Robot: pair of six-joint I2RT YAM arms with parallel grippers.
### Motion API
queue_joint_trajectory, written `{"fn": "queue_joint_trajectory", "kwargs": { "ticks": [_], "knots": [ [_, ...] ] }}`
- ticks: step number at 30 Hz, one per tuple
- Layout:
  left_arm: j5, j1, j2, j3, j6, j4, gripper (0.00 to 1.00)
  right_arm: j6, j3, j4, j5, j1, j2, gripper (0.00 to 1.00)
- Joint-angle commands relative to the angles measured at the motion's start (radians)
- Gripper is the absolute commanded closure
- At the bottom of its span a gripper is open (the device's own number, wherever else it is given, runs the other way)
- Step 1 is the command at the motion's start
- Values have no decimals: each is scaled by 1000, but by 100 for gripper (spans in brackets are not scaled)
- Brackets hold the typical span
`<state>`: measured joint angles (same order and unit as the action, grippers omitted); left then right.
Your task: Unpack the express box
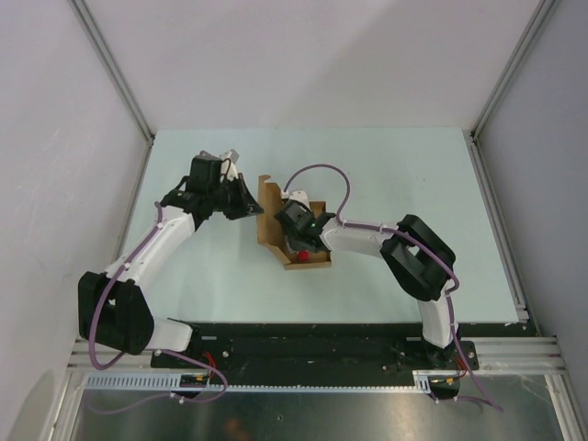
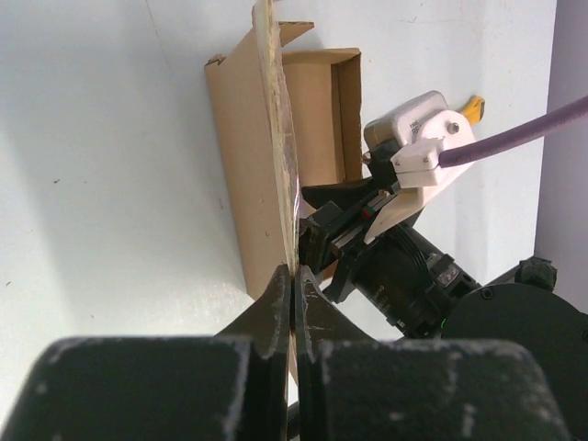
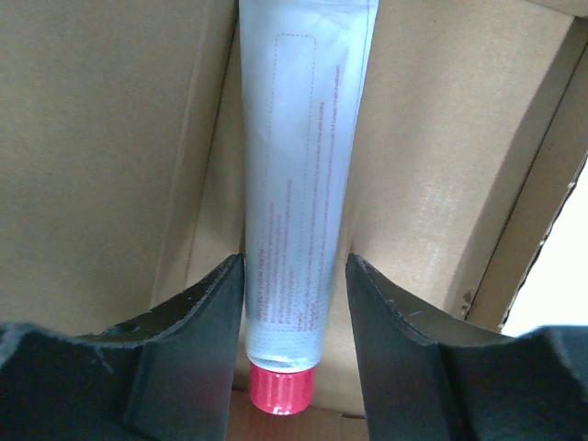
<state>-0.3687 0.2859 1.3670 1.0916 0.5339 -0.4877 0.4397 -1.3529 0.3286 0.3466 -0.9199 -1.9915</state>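
Note:
The express box [image 1: 309, 261] lies open mid-table, a brown cardboard tray [image 2: 317, 106] with its lid flap [image 2: 278, 138] standing upright. My left gripper [image 2: 296, 278] is shut on the edge of that flap [image 1: 269, 208], holding it up from the left [image 1: 254, 209]. My right gripper [image 1: 299, 241] reaches down into the box. In the right wrist view it [image 3: 294, 268] is open and straddles a white tube [image 3: 299, 175] with a red cap [image 3: 280, 390]. One finger [image 3: 207, 303] touches the tube's side; a narrow gap shows at the other.
A bit of yellow shows on the right wrist camera housing [image 2: 418, 138]. The box's cardboard walls [image 3: 101, 138] close in on both sides of the right fingers. Grey walls enclose the pale table [image 1: 395, 165].

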Motion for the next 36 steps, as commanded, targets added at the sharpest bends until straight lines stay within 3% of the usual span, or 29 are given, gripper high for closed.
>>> {"fn": "queue_joint_trajectory", "kwargs": {
  "ticks": [1, 6, 23, 29, 36],
  "knots": [
    [-1, -10, 6, -10, -54, -31, 100, -6, -38, 7, 35, 4, -26, 51],
    [-19, -10, 18, -1, -68, -29, 100, 2, -43, 1, 26, 24, 14, 67],
    [59, -54, 40, 36, -120, -37, 100, 22, -55, 101, 3, 208, 301, 68],
    [66, -67, 43, 53, -137, -52, 100, 11, -51, 76, -113, 237, 339, 69],
    [106, -105, 12, 80, -153, -103, 100, 39, -3, 87, -86, 296, 315, 71]
  ]
}}
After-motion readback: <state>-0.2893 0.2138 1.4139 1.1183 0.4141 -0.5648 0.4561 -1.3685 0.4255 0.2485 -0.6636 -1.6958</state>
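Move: The white tube with the red cap lies on the box floor between the right hand's open fingers, its middle some 3 cm ahead and 1 cm left. The raised lid stands about 8 cm left of that hand, 4 cm farther out and 7 cm higher; the yellow knife lies about 22 cm right and 4 cm ahead, just below. From the left hand, already pinching the lid, the tube is about 3 cm ahead, 9 cm right and 15 cm down. Right hand pinches the tube, lifts it about 12 cm, rightward and forward; left hand pulls held lid 4 cm left. ##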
